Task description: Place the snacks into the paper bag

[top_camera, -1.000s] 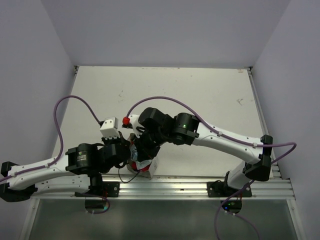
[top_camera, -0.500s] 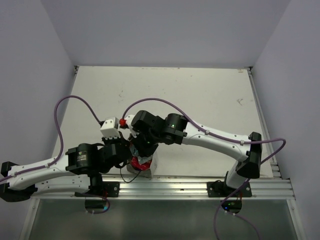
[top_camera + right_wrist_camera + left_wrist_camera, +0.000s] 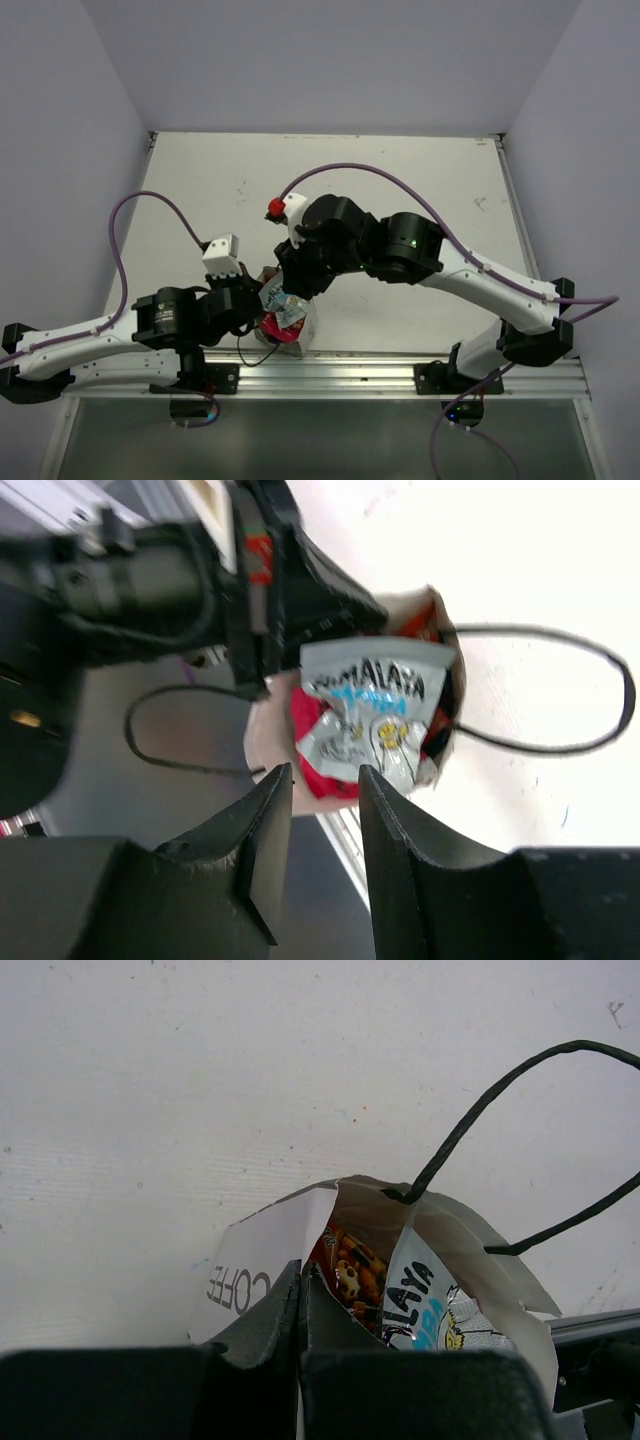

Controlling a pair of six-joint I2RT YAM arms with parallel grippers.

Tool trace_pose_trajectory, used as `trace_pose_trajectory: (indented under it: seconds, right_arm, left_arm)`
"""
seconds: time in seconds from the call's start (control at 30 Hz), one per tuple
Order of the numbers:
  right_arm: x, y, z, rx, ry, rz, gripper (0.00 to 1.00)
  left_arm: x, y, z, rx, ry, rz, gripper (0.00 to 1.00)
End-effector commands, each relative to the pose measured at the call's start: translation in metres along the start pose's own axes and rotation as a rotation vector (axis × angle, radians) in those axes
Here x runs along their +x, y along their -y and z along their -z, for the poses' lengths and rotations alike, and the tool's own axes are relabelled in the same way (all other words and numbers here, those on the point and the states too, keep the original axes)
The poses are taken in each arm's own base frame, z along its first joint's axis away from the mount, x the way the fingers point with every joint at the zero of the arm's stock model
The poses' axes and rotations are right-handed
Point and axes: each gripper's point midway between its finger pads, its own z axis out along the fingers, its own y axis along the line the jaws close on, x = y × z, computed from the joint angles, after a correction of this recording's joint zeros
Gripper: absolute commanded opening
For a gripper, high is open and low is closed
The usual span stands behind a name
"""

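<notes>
The paper bag [image 3: 306, 334] stands open at the table's near edge. My left gripper [image 3: 302, 1272] is shut on its left wall, which reads "COFFEE" on the outside. A blue-and-white snack packet [image 3: 375, 702] sticks up out of the bag's mouth, over a red printed packet [image 3: 352, 1272] that also shows in the right wrist view [image 3: 311, 723]. My right gripper [image 3: 325, 773] hovers above the bag, open, with nothing between its fingers. From the top view the blue-and-white packet [image 3: 283, 306] pokes out just below the right wrist. An orange-and-brown packet shows beside it in the left wrist view.
One of the bag's black cord handles [image 3: 500, 1110] loops out over the white table [image 3: 400, 190] beyond the bag, the other over the near edge. The aluminium rail [image 3: 380, 375] with both arm bases runs just in front of the bag. A purple cable [image 3: 130, 215] arcs over the left side.
My right gripper has opened, let go of the blue-and-white packet in the bag's mouth and drawn up and away from it. The left gripper has kept its hold.
</notes>
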Motion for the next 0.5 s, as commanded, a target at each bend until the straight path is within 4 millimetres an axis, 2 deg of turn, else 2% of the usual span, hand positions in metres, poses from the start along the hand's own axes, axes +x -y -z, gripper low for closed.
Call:
trace_pose_trajectory:
  seconds: [0.0, 0.03, 0.13, 0.47]
  right_arm:
    - [0.034, 0.017, -0.012, 0.084, -0.089, -0.079, 0.36]
    - [0.046, 0.022, -0.019, 0.099, -0.116, -0.085, 0.36]
    - [0.061, 0.032, -0.025, 0.139, -0.129, -0.102, 0.36]
    - [0.082, 0.047, -0.036, 0.201, -0.167, -0.112, 0.40]
  left_arm:
    - [-0.013, 0.012, 0.001, 0.037, 0.045, 0.033, 0.00]
    - [-0.012, 0.012, 0.002, 0.038, 0.044, 0.031, 0.00]
    - [-0.012, 0.011, 0.002, 0.039, 0.041, 0.030, 0.00]
    - [-0.013, 0.011, 0.004, 0.050, 0.041, 0.033, 0.00]
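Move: The grey Himalaya packet lies loose in the mouth of the paper bag, about 12 cm below the right hand, some 2 cm to its left and neither ahead nor back. The red packet shows beneath it, roughly 4 cm back, 2 cm left and 16 cm below the hand. From the left hand, which already pinches the bag's left rim, the Himalaya packet is about 5 cm to the right, 1 cm back and 1 cm lower. The empty right hand drops about 10 cm towards the bag mouth while slipping some 3 cm to the right, fast at first and then almost stopping, so that it ends low beside the right part of the mouth with the Himalaya packet to the left of its fingertips. On the way its wrist tips about 15 degrees, bringing the left-pointing fingers more steeply down, and the fingers stay partly open; the left hand stays put and keeps its pinch on the rim. ##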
